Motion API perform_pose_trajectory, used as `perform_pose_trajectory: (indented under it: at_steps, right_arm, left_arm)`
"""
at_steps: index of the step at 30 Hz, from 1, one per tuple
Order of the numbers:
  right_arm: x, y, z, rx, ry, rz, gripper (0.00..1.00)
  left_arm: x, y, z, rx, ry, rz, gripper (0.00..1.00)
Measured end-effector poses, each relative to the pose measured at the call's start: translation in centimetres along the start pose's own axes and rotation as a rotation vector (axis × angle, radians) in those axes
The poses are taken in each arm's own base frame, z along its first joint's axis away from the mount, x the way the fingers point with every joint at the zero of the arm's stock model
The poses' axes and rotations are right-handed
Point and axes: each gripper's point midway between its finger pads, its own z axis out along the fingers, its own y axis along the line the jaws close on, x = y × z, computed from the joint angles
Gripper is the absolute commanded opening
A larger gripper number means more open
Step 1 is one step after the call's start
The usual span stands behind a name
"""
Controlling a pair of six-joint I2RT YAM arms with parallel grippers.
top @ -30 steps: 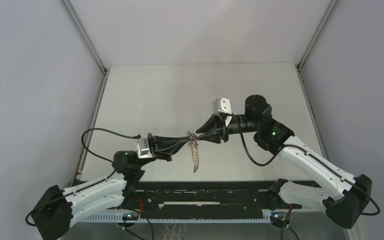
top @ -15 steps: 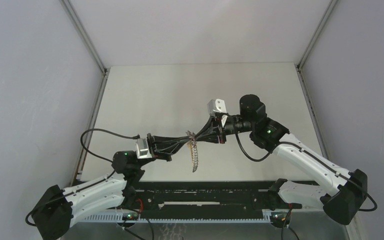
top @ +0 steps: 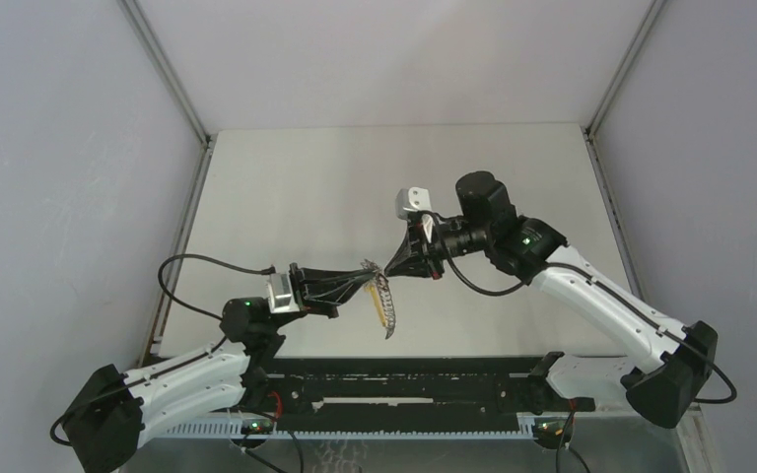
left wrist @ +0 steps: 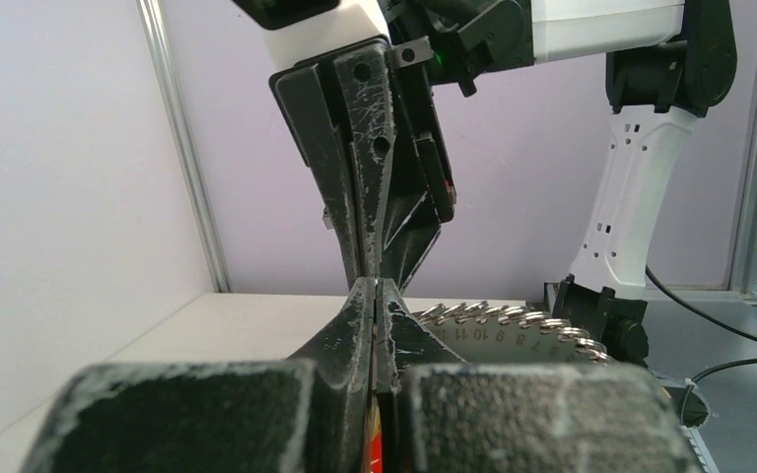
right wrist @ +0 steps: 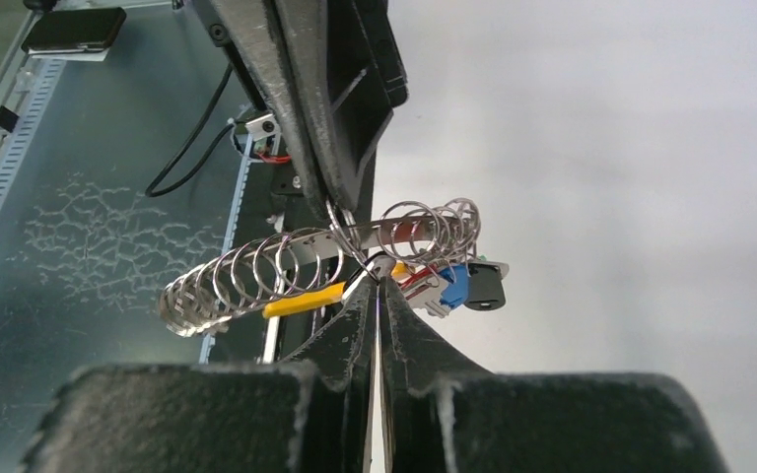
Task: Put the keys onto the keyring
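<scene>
The keyring (top: 385, 307) is a strip of metal rings with a yellow section, hanging in mid-air between the arms. My left gripper (top: 367, 274) is shut on its upper end, and a red and yellow sliver shows between the jaws (left wrist: 376, 286). The numbered strip (left wrist: 513, 320) juts out to the right of those jaws. My right gripper (top: 386, 268) meets it tip to tip from the opposite side. In the right wrist view it (right wrist: 377, 281) is shut on a thin bit of wire of the keyring (right wrist: 256, 276). The keys (right wrist: 465, 284), blue and black headed, hang bunched just right of the tips.
The pale table (top: 355, 177) lies beneath, with grey walls on three sides. A black rail (top: 404, 379) with the arm bases runs along the near edge. Cables loop by the left arm (top: 187, 266).
My right arm has swung left and turned, and its jaws have closed at the top of the keyring. The hanging strip has shifted slightly right. The left arm has stayed put.
</scene>
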Motion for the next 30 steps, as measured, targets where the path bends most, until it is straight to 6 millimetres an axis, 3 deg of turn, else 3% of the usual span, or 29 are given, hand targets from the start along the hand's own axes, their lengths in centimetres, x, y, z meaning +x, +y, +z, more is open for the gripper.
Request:
perform_pose_trajectory:
  at_steps: [3,7,11,22,30]
  right_arm:
    - [0.2,-0.2,0.3,0.01,0.046,0.026,0.03]
    - [1.1,0.0,1.2,0.009,0.103,0.033,0.16]
    - [2.0,0.4,1.0,0.019,0.146,0.011,0.23]
    - [-2.2,1.9,-2.9,0.107,-0.014,-0.26,0.27]
    - [-2.7,1.3,-1.5,0.057,-0.049,-0.308,0.26]
  left_arm:
    - [0.0,0.0,0.0,0.001,-0.001,-0.001,0.0]
    - [0.2,-0.1,0.1,0.01,-0.002,-0.008,0.0]
    - [0.1,-0.3,0.1,0.019,-0.007,-0.012,0.0]
    - [-0.4,-0.5,0.2,0.027,-0.024,-0.009,0.0]
    - [-0.5,-0.6,0.2,0.035,-0.027,-0.01,0.0]
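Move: The keyring's wire ring is in my shut left fingertips and runs into my shut right fingertips. Its middle is about 1 cm left and 1 cm above my right hand, and as little right of and below my left. From my right hand, the long coil loop's middle is some 6 cm back, 1 cm left and slightly lower; the yellow tag is 5 cm back, 2 cm left and 4 cm down; and the blue tag is 2 cm ahead, 2 cm left and 4 cm below. I dip my right hand about 2 cm, easing slightly left and back, and open its fingers about a quarter to let the ring go. Then I lift it some 5 cm while drawing off right, rolling it nearly 20 degrees so its forward side comes up, and finally come back left about 1.5 cm, fingers open, over the ring. My left hand keeps its pinch almost in place. ##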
